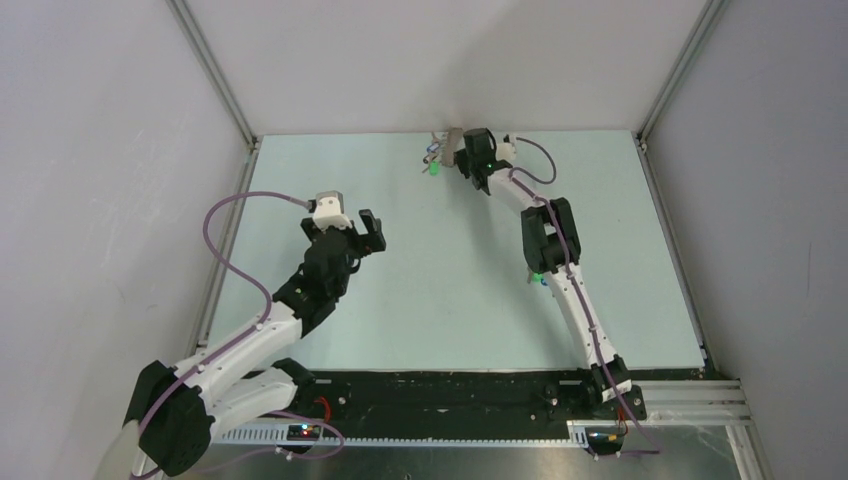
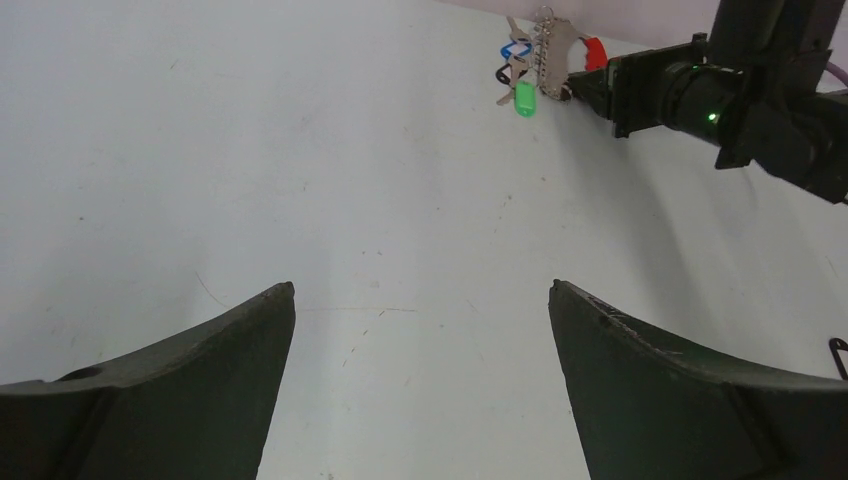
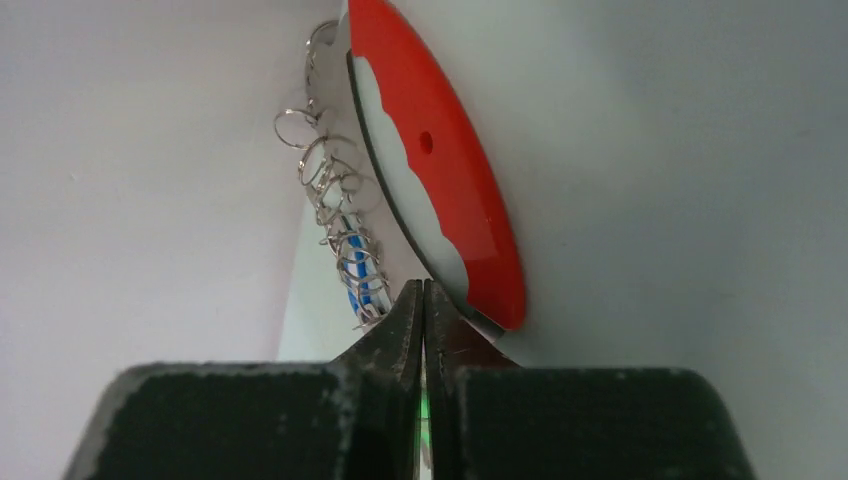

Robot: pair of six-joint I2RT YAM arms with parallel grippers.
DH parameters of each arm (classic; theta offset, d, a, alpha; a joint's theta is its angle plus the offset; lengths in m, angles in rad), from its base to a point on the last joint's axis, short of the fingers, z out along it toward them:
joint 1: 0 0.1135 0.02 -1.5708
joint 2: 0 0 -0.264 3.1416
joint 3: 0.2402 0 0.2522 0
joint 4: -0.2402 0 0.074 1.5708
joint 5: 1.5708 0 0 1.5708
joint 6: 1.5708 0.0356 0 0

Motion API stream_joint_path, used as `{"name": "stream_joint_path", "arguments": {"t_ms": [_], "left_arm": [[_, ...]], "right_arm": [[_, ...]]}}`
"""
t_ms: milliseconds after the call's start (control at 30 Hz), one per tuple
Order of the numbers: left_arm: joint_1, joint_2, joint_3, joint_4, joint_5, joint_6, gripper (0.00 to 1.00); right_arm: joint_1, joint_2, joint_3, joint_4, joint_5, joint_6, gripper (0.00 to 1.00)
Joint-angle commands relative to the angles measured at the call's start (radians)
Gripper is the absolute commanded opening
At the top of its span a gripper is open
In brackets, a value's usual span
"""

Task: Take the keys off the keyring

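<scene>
The keyring (image 3: 440,170), a red band backed by a grey tag with a row of silver wire rings, stands on edge at the table's far side against the back wall (image 1: 450,143). My right gripper (image 3: 422,288) is shut, its tips just in front of the tag's near end. In the top view the right gripper (image 1: 460,156) sits just right of the bunch. The keys hang from the rings: a green head (image 2: 524,100) and a blue head (image 2: 515,50), the green also showing from above (image 1: 433,168). My left gripper (image 2: 422,290) is open and empty, over bare table at mid-left (image 1: 372,225), well short of the bunch.
A small dark cluster with a blue bit (image 1: 541,281) lies beneath the right arm's elbow; a black clip (image 2: 838,355) shows at the left wrist view's right edge. The back wall stands right behind the keyring. Metal frame posts (image 1: 215,70) edge the table.
</scene>
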Motion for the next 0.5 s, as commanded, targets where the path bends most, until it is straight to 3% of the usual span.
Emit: {"name": "stream_joint_path", "arguments": {"t_ms": [0,233,367,467], "left_arm": [[-0.003,-0.012,0.004,0.033,-0.038,-0.009,1.00],[-0.003,-0.020,0.002,0.033,-0.032,-0.007,1.00],[-0.002,-0.024,0.000,0.035,-0.027,-0.007,1.00],[-0.003,-0.027,0.001,0.035,-0.023,-0.006,1.00]], "right_arm": [[-0.021,-0.047,0.016,-0.360,0.051,0.237,0.00],[-0.018,-0.356,-0.498,-0.279,0.087,0.198,0.00],[-0.013,-0.572,-0.801,-0.150,0.089,0.153,0.00],[-0.002,-0.714,-0.927,-0.096,0.106,0.114,0.00]]}}
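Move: The keyring, a grey plate with a red handle, has its near end right at the right hand's shut fingertips; its middle is about 6 cm ahead, 2 cm left and 2 cm below. The green tag lies some 9 cm left, level with the fingertips, and the blue tag 9 cm left and 6 cm ahead. From the idle left hand, the keyring is roughly 40 cm ahead, 17 cm right and 18 cm lower. The right hand's closed tips drag the keyring by its near end some 15 cm back and 8 right. ##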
